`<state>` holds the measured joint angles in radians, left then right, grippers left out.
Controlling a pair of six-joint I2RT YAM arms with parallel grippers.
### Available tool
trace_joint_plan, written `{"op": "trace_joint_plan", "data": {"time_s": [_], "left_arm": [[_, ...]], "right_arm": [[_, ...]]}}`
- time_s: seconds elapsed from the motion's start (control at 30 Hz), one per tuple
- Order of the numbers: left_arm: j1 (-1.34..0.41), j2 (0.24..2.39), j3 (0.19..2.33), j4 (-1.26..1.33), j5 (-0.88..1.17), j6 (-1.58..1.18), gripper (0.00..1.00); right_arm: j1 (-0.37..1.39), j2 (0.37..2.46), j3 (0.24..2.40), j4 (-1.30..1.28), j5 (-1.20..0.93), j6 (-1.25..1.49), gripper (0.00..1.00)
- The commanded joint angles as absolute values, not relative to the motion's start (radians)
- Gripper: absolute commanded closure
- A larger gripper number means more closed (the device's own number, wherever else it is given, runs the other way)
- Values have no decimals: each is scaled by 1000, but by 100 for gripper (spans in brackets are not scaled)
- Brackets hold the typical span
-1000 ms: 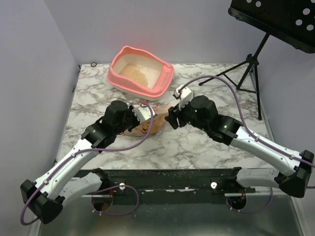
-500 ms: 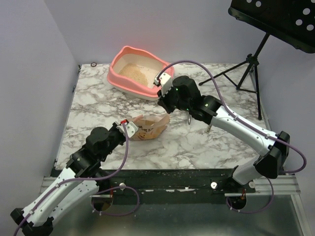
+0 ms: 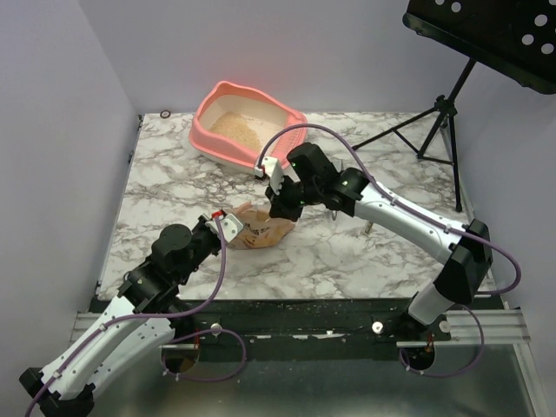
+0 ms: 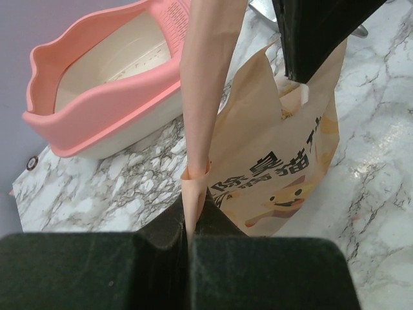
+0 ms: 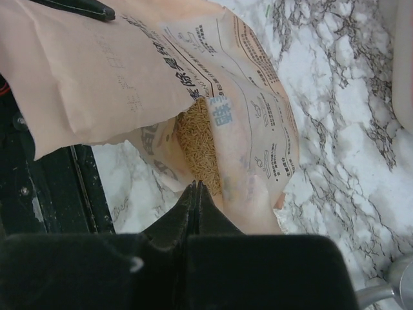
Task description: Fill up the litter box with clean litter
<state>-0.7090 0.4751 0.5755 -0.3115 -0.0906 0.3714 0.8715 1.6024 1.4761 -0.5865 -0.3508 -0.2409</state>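
The salmon-pink litter box stands at the back left of the table with a patch of beige clean litter in it; its pink rim also shows in the left wrist view. A tan printed litter bag stands open mid-table, with brown granules showing in its mouth. My left gripper is shut on a pale strip of the bag's edge. My right gripper is shut at the bag's back right rim, tips at the granules.
A black music stand on a tripod rises at the back right. A metal utensil lies just right of the bag. A small ring sits at the table's back left corner. White scuffs dot the black front rail.
The left arm pulled back toward the near edge, still holding the bag's edge. The right gripper shut, swung up beside the litter box, then came down-left onto the bag's rim.
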Motion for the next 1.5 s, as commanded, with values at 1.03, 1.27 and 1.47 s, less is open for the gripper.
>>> {"op": "trace_joint_plan", "data": {"time_s": [1.03,1.27,1.47], "left_arm": [[-710,443,558,-229,-72,336,100],[-710,451,558,-222,-60,331,100],[-709,449,560,-222,-60,327,100]], "right_arm": [[874,1772,1592,-683,-615,-341,99],[874,1836,1611,-799,-577,-348,99],[874,1850,1591,-773,-485,-292,99]]}}
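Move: Your shut right fingers point left and down at the litter bag's mouth, its middle about 4 cm below them, 2 cm left and 1 cm back. From the right hand, the litter box is roughly 30 cm ahead and 8 cm left; the scoop is some 13 cm ahead and 16 cm right, both well below. From the left hand, pinching the bag's flap, the mouth is about 8 cm right, 1 cm ahead and slightly lower. Keep the left gripper still and its pinch on the bag's flap. Bring the shut right fingers left over the mouth by about 3 cm, bobbing slightly, then drive them down into the bag, ending some 6 cm lower and 2 cm farther back, while the wrist turns roughly 15 degrees. Keep the right fingers shut inside, against the paper on the mouth's right side. ##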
